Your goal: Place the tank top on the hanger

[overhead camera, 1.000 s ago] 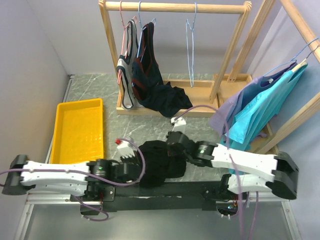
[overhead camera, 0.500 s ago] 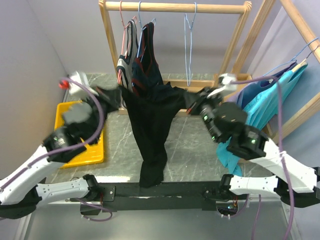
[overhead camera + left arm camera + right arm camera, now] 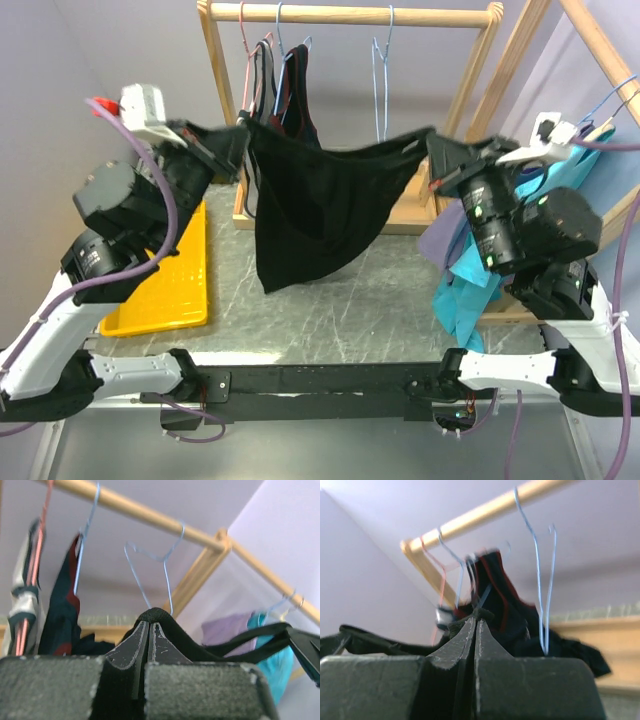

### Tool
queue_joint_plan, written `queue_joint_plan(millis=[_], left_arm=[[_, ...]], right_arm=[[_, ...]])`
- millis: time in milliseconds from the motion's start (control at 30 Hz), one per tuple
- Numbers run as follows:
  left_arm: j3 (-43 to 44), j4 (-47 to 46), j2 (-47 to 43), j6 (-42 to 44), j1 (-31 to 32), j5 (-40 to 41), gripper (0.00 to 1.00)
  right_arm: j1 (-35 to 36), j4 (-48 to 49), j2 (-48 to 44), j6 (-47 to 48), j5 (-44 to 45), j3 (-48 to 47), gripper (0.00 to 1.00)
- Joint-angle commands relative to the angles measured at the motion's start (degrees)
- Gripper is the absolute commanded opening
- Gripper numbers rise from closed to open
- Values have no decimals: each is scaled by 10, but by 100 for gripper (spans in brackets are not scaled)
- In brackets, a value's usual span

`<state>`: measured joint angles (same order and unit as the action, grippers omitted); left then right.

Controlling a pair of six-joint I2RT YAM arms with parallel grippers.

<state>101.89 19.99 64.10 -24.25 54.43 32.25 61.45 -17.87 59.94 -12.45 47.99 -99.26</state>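
The black tank top [image 3: 318, 212] hangs in the air, stretched wide between my two raised grippers in front of the wooden rack. My left gripper [image 3: 238, 138] is shut on one strap [image 3: 200, 645], which loops over its fingertips. My right gripper [image 3: 432, 150] is shut on the other strap end, and a bit of black fabric [image 3: 484, 614] pokes out above its tips. The light-blue wire hanger [image 3: 380, 92] hangs bare on the rod just behind the top's right half. It also shows in the left wrist view [image 3: 165, 575] and the right wrist view [image 3: 543, 595].
The rack's wooden rod [image 3: 330, 14] also carries a pink hanger with a grey-black top [image 3: 256, 95] and a blue hanger with a red-trimmed top [image 3: 297, 112]. A yellow tray [image 3: 165, 290] lies at the left. Teal and purple garments [image 3: 462, 285] hang at the right.
Both arms have risen from the table and moved apart. The tank top went from a heap, to hanging long, to being stretched wide and higher in front of the rack.
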Motion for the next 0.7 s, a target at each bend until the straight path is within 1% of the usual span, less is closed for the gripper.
queue_joint_plan(millis=[0,33,67,100,133,167,200,233,267,300,333,367,400,433,467,500,533,567,600,633,667], left_arm=[[-92,58,-60,-32,-4,-74,1],[-119,65,-74,-46,-5,-82,1],[-147,74,-89,-70,-5,-95,1],[-210,80,-118,-83,-4,-117,1],[-245,83,-133,-96,-4,-130,1],[-280,87,-147,-121,-4,-139,1],[-353,90,-174,-135,-4,-147,1],[-391,88,-186,-156,-5,-172,1],[-427,80,-210,-166,-4,-184,1],[-495,77,-221,-176,-4,-197,2],[-525,73,-230,-199,-4,-215,14],[-550,69,-244,-207,-4,-229,23],[-586,48,-252,-209,-5,-242,32],[-594,38,-259,-205,-4,-262,53],[-596,27,-267,-199,-4,-269,57],[-580,7,-267,-190,-4,-272,60],[-563,1,-261,-171,-4,-273,64],[-542,-5,-235,-158,-5,-276,65],[-488,-7,-214,-143,-5,-278,65],[-456,-4,-190,-117,-4,-276,65],[-425,-6,-144,-107,-4,-275,65]], right_arm=[[-3,-49,-57,-83,-34,125,0],[-4,-54,-73,-129,-60,159,0],[-4,-53,-103,-151,-73,196,0],[-4,-52,-119,-174,-83,269,0],[-4,-53,-132,-219,-115,307,0],[-3,-50,-155,-239,-129,380,0],[-3,-45,-166,-262,-143,417,0],[-2,-34,-176,-298,-159,454,0],[0,-29,-191,-314,-181,523,0],[2,-26,-196,-331,-186,555,0],[1,-22,-199,-355,-192,583,12],[1,-23,-204,-363,-201,626,23],[0,-23,-206,-375,-202,641,34],[0,-23,-208,-374,-206,652,47],[0,-25,-211,-371,-208,663,53],[0,-30,-212,-369,-207,664,57],[0,-37,-211,-365,-205,663,65],[1,-41,-211,-361,-204,658,68],[1,-41,-211,-351,-204,654,69],[1,-46,-209,-347,-205,650,72],[0,-49,-201,-341,-204,639,73]])
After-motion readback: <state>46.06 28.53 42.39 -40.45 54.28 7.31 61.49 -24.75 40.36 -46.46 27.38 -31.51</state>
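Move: Between the two hands the black tank top is already stretched. The clear table spot it is going to lies some 12 cm right of the left hand, about 2 cm nearer the base and 50 cm below; from the right hand, that spot is about 17 cm left, 2 cm back and equally low. The yellow tray is roughly 24 cm left of the left hand, 4 cm farther out, on the table. An empty blue hanger hangs about 20 cm ahead of the right hand, 8 cm to its left, roughly level. Swinging the stretched tank top down fast from its raised hold, both arms sink about 40 cm towards the table, drawing back somewhat, the fingers tipping some 35 to 40 degrees downward. Partway down both grippers open wide and let go of the cloth; the left hand then rises about 3 cm. ##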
